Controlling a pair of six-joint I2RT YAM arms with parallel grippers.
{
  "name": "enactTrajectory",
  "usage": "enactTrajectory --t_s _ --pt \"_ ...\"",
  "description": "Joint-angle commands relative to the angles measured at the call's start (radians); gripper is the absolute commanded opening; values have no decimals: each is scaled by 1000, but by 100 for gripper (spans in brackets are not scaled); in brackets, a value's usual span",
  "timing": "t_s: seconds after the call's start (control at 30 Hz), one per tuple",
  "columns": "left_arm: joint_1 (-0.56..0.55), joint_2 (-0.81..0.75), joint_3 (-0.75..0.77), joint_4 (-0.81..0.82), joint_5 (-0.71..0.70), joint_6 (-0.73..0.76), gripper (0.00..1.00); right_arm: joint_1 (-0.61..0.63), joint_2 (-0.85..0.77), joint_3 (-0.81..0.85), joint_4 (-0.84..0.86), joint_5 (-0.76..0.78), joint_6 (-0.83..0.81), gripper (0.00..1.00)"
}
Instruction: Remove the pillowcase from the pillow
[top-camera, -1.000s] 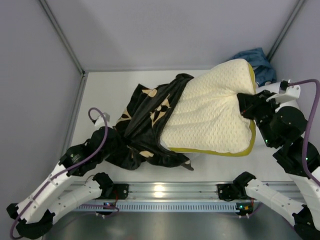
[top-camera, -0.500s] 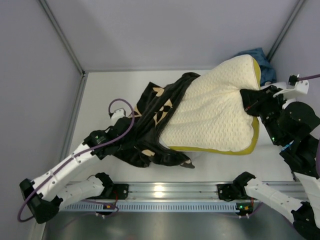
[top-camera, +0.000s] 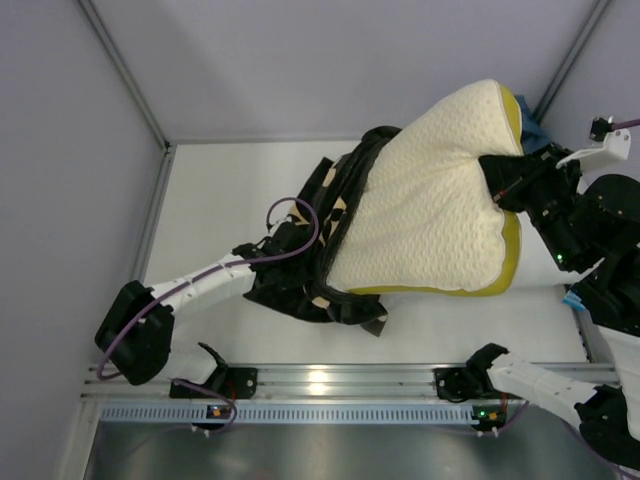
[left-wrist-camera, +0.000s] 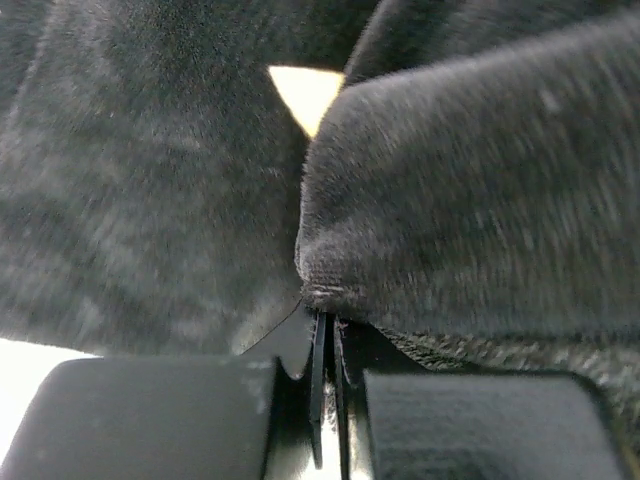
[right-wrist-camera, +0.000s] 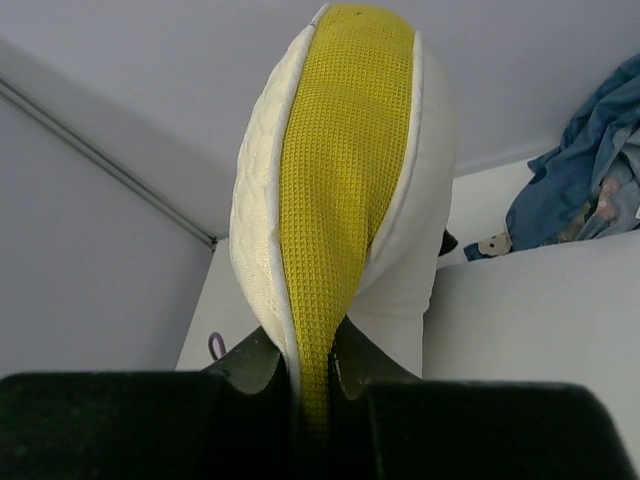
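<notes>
The cream-yellow quilted pillow (top-camera: 430, 210) with olive-yellow edge trim is lifted at its right end and mostly bare. My right gripper (top-camera: 497, 187) is shut on its yellow edge (right-wrist-camera: 340, 200), which rises upright in the right wrist view. The black pillowcase (top-camera: 320, 250) with tan flower shapes is bunched over the pillow's left end. My left gripper (top-camera: 300, 262) is shut on a fold of the pillowcase (left-wrist-camera: 450, 200), which fills the left wrist view.
A blue cloth bundle (right-wrist-camera: 590, 170) lies at the back right corner behind the pillow. Grey walls enclose the white table (top-camera: 220, 200) at left, back and right. A metal rail (top-camera: 320, 385) runs along the near edge.
My right gripper has lifted the pillow's right end up and back. My left arm has moved right toward the pillow with the pillowcase, which is bunched tighter against the pillow's left end.
</notes>
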Motion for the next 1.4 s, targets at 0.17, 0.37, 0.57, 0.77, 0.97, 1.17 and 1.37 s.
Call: enactTrajectory --t_s 0.17,0.37,0.57,0.77,0.97,1.17,1.37 --pt "37 -73 -66 69 96 95 10 -14 -100 -14 270 12 -20 0" --pt "37 -408 -23 -21 21 106 99 -14 -154 -177 270 -146 -97 0" --pt "39 -330 268 -86 -28 270 99 -13 -189 -309 270 -350 -137 0" --pt "39 -19 561 -90 -117 427 99 -14 -200 -373 264 -565 -138 0" --pt "55 120 635 -92 -276 536 99 -14 -217 -379 224 -764 -181 0" --pt "105 106 583 14 -176 592 99 -14 -240 -416 218 -904 -200 0" --pt "120 81 557 124 32 628 99 -14 -245 -424 216 -942 -197 0"
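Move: The far folds of the bunched pillowcase, where my left hand will next take hold, lie roughly 15 cm ahead of it, 6 cm to its right and 14 cm above it. The pillow's middle is about 21 cm to this hand's right, 5 cm ahead and 20 cm higher; the pillowcase's near tail lies some 8 cm back and 12 cm right, slightly lower. From my raised right hand, those far folds are about 23 cm left, 17 cm ahead and 29 cm down. My left hand lets go of its pinch on the black pillowcase and opens wide, lifts clear, then reaches forward and settles lower, about 13 cm farther out and 17 cm higher in all, fingers tilting up some 30 degrees to straddle the far folds. My right hand keeps its grip on the pillow's yellow-edged end, bringing it left, down and back towards the left side, turning about 45 degrees counter-clockwise. ##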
